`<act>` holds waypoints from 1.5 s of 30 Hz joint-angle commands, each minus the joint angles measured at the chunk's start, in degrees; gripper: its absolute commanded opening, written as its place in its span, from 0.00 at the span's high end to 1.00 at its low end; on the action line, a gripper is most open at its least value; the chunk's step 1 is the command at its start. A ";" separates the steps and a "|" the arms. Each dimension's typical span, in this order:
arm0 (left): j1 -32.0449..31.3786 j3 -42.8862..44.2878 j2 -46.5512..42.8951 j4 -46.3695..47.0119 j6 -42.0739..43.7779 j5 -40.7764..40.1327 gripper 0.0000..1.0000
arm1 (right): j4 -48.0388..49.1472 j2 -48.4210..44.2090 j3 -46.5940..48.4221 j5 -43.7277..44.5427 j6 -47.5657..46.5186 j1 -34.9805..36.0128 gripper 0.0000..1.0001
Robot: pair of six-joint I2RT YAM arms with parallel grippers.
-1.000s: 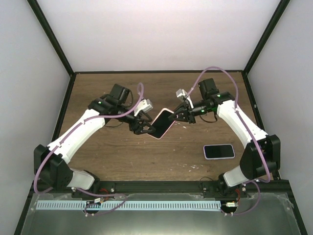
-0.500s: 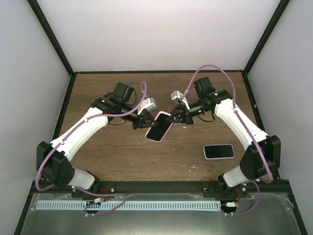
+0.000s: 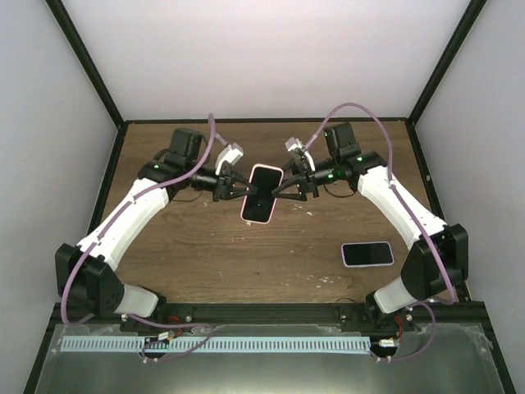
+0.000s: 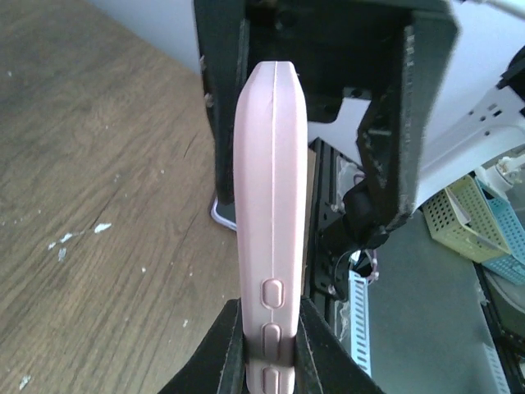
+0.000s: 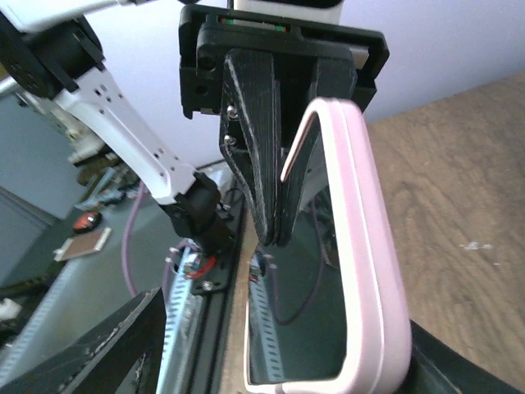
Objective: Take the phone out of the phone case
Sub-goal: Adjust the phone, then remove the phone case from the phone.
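Note:
A phone with a dark screen sits inside a pink phone case, held in the air above the table's middle. My left gripper is shut on the case's left long edge. In the left wrist view the case stands edge-on with its side buttons between my fingertips. My right gripper is open at the case's right side. In the right wrist view its fingers stand wide apart on either side of the case and its dark screen.
A second dark phone with a lavender rim lies flat on the wooden table at the right front. Black frame posts and pale walls enclose the table. The arm bases stand at the near edge.
My left gripper has closed on the pink case and my right gripper has opened off it. The case has moved farther back and turned from slanted to nearly lengthwise.

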 commanded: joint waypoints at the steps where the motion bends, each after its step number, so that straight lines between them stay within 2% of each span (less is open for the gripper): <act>1: 0.50 -1.87 -4.60 9.86 -4.73 6.11 1.00 | 8.43 1.36 0.55 -6.88 12.42 0.02 0.41; 3: 0.50 -2.84 -5.06 10.59 -5.18 5.79 1.00 | 9.79 2.19 1.50 -8.02 14.67 -0.04 0.45; 6: 0.50 -3.93 -5.76 11.33 -5.41 4.91 1.00 | 12.13 2.79 1.88 -9.18 18.47 -0.07 0.61; 9: 0.50 -4.50 -6.34 11.79 -5.42 3.97 1.00 | 14.24 2.77 1.46 -9.82 21.52 -0.05 0.73; 16: 0.00 -5.67 -6.62 12.27 -5.40 3.25 1.00 | 17.51 3.48 1.23 -9.46 25.43 0.63 0.82; 19: -0.11 -5.76 -6.83 12.03 -5.22 2.85 1.00 | 17.37 3.22 1.09 -8.46 25.57 0.66 0.92; 21: -0.11 -5.67 -6.85 11.75 -5.63 2.22 0.89 | 17.22 3.03 0.94 -8.37 25.64 0.56 0.99; 24: 0.82 -5.70 -7.43 8.91 -4.61 0.37 0.65 | 17.48 2.84 0.89 -8.76 26.52 0.30 0.99; 27: 2.48 -5.85 -7.90 2.65 -0.37 -0.16 0.52 | 17.92 2.71 1.11 -9.09 27.25 -0.15 0.99; 32: 3.88 -7.66 -8.94 -8.07 7.45 0.10 0.48 | 18.63 3.10 1.84 -11.23 27.78 -0.40 0.99; 40: 5.02 -14.53 -14.25 -4.88 5.58 0.24 0.48 | 18.04 2.49 0.17 -12.73 27.43 -1.63 0.99; 45: 4.62 -15.46 -14.54 -4.85 6.05 1.78 0.48 | 17.14 1.91 0.39 -9.33 26.26 -1.63 0.99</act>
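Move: The left hand already holds the cased phone by its left edge, the phone's middle about 3 cm to its right and roughly 1 cm back and below. The right hand has its open fingers astride the opposite edge, with the phone's middle some 3 cm to its left and about 1 cm below, level fore and aft. The other phone lies on the table some 28 cm to the right of the right hand, 8 cm back and roughly 29 cm below. The right hand edges forward and up, about 2 cm each, rolling some 15 degrees about its fingers with its upper side going forward, and shuts on the right edge of the case towards its far end, while the left hand, still gripping, rises a couple of centimetres and then holds. Once the right hand has its grip, the left opens about halfway, lets go of the left edge and draws away from the phone to the left, back and down, about 5 cm each way. ##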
